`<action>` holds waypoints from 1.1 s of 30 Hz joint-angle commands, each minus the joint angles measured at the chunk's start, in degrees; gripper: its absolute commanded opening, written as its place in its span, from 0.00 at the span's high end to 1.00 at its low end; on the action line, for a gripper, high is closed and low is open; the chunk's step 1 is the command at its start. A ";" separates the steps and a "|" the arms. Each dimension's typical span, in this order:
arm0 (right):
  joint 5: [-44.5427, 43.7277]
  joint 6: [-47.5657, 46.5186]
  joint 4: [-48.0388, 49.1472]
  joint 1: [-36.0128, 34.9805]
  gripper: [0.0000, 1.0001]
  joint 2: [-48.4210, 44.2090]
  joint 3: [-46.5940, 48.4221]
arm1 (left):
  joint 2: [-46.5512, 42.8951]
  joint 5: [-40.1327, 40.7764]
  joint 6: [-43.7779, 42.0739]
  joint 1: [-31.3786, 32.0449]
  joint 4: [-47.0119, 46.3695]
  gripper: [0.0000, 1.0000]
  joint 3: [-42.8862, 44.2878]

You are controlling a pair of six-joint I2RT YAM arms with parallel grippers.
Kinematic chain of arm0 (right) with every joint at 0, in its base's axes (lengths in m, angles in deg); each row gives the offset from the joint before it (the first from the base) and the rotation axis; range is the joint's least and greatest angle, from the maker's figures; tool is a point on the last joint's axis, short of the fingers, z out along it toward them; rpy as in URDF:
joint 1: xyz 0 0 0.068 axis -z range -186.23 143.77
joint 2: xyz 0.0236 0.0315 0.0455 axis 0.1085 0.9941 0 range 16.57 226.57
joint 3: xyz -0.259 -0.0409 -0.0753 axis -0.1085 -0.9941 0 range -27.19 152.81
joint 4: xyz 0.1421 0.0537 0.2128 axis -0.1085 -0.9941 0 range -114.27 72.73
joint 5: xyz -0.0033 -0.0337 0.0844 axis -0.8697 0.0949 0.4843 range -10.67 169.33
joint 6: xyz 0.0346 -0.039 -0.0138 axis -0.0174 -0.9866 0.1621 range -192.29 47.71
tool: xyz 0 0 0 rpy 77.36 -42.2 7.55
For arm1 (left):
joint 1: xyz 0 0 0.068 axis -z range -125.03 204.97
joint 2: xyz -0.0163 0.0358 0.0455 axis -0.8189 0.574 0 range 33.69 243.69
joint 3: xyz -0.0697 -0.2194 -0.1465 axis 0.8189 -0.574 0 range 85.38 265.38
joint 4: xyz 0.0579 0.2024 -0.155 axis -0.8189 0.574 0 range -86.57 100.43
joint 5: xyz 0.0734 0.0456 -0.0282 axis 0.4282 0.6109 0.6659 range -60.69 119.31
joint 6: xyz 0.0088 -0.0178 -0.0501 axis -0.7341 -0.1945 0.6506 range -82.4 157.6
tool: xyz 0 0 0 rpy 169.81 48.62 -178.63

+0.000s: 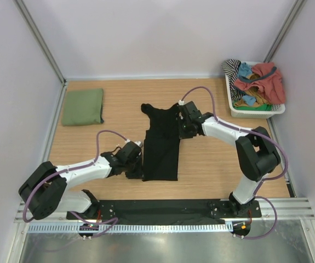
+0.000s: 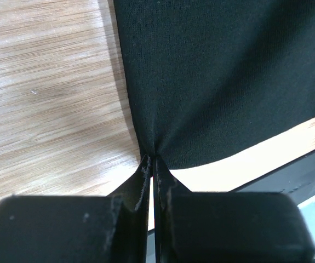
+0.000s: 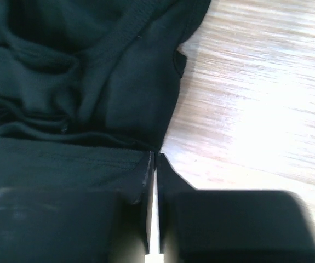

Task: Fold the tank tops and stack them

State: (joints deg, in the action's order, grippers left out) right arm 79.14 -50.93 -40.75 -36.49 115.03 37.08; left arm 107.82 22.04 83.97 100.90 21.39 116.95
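The black tank top [image 1: 161,148] lies mid-table as a long narrow strip, its straps bunched at the far end. My left gripper [image 1: 137,167] is shut on its near left edge; in the left wrist view the cloth [image 2: 223,76] puckers into the closed tips of that gripper [image 2: 153,159]. My right gripper [image 1: 180,127] is shut at the far right edge; in the right wrist view the cloth [image 3: 91,82] meets its closed tips [image 3: 154,154]. The olive green tank top [image 1: 83,107] rests folded at the far left, apart from both grippers.
A white basket [image 1: 245,114] at the far right holds red, teal and striped garments [image 1: 258,82]. Bare wooden table [image 1: 223,164] lies on both sides of the black top. White walls enclose the table on three sides.
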 commanded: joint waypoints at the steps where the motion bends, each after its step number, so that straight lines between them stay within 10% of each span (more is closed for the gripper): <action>1: -0.61 0.34 2.30 0.29 0.87 2.35 1.21 | 0.40 0.41 0.56 0.74 0.33 0.98 0.24; 7: -3.24 0.61 0.64 0.29 0.53 -0.98 4.01 | 0.14 1.03 1.53 2.41 0.33 0.98 0.07; 33: -0.96 -12.31 -5.07 -8.41 0.32 33.19 52.08 | -4.87 2.61 8.83 6.89 -5.39 0.97 -7.84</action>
State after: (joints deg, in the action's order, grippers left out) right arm 78.46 -59.03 -45.19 -45.28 146.04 83.22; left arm 102.40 24.31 92.78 107.42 14.79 110.18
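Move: The black tank top's left strap end lies about 14 cm to the left of the right hand, 12 cm ahead and some 4 cm below it; its right strap end is roughly 12 cm straight ahead. The green folded top is some 42 cm left of that hand and 12 cm farther out. From the left hand, which already pinches the near-left hem corner, the left strap end is about 30 cm ahead and 2 cm to the right. The black tank top's folded right edge comes free as the right fingers dip 2 cm and open; that hand then arcs over the cloth, about 15 cm left and 11 cm forward, rising high and sinking again towards the left strap end, turning somewhat counter-clockwise with its fingers tipping outward. The left hand keeps its pinch and draws the hem corner back about 2.5 cm. ##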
